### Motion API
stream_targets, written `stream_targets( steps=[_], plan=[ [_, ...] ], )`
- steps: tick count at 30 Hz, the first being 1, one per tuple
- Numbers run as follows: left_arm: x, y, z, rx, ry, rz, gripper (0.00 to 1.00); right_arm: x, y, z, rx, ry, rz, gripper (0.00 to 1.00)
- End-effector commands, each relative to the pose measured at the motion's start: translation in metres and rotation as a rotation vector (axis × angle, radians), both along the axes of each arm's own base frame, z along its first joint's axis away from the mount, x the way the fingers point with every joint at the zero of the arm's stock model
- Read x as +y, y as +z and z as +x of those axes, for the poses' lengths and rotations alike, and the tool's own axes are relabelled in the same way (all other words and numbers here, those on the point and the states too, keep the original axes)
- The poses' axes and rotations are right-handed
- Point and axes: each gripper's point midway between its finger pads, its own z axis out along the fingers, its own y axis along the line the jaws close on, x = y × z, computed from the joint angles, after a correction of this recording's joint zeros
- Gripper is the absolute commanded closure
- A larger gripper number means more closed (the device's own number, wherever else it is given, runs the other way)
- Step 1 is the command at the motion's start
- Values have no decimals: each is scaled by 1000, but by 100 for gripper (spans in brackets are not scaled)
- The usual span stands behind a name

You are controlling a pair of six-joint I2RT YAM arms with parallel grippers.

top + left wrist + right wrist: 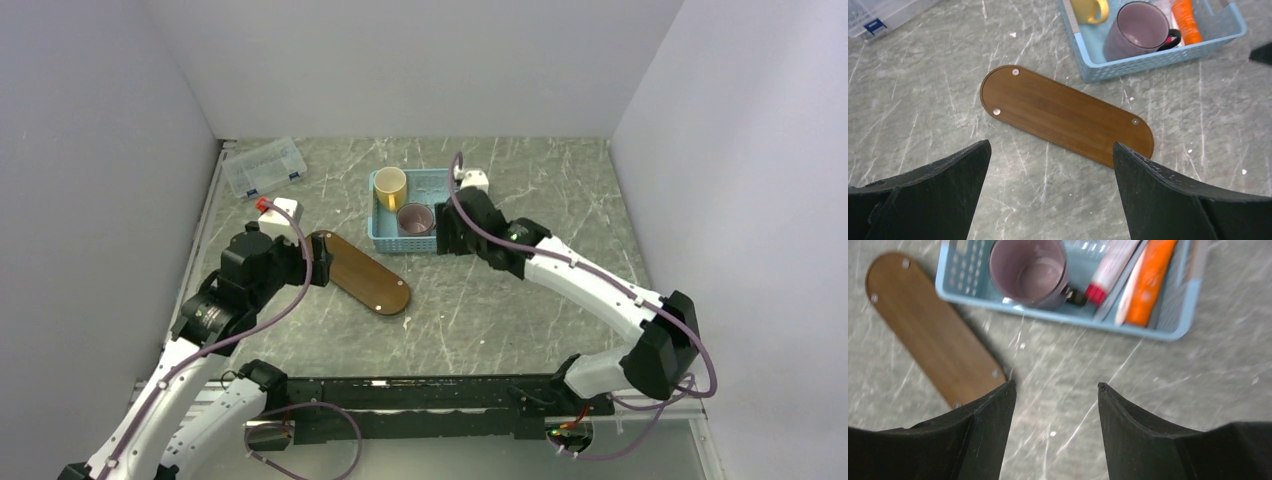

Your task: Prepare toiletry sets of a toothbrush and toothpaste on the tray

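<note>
The dark brown tray [365,277] [1063,112] [928,330] lies bare on the table, slanting left of the light-blue basket [385,240]. In the basket lie an orange toothpaste tube [1148,280] [1184,20] and a white tube with a red cap [1110,265]. A thin pale stick, the toothbrush [1109,302], lies between them. My left gripper [322,258] [1050,146] hovers by the tray's left end, wide open and empty. My right gripper [448,238] [1055,384] hangs over the table just in front of the basket's right corner, open with nothing between its fingers.
A purple mug [415,218] [1028,270] and a yellow mug [390,187] [1090,9] stand in the basket's left half. A clear plastic box [263,167] sits at the back left. White walls close in the table on three sides.
</note>
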Motion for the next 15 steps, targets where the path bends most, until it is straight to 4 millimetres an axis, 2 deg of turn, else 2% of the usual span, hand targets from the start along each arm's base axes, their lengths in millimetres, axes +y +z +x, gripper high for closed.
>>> stream_targets(
  steps=[1, 8, 15],
  plan=[
    [8, 14, 2, -23, 52, -7, 1, 15, -20, -39, 89, -59, 166, 37],
    [6, 20, -1, -59, 31, -30, 1, 39, -50, -80, 182, -86, 396, 37],
    [5, 20, -1, -60, 26, -31, 1, 70, -73, -96, 251, -148, 612, 36]
  ],
)
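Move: Lying about 20 cm to the left of the right hand, level with it fore and aft and some 19 cm below, is the brown tray. The blue basket is about 15 cm ahead and 5 cm left, 16 cm below. In it the purple mug sits some 13 cm ahead and 9 cm left, and the orange tube 15 cm ahead and 4 cm right. From the left hand, the tray is about 8 cm ahead and 8 cm right. Backing away from the basket, the empty right hand comes about 10 cm back and 9 cm down, drifting some 4 cm left, mostly in the later part, towards the tray's near right end. The wrist tips farther down while its left side rises, some 25 degrees in all; the fingers stay partly open and end above bare table, touching nothing. ##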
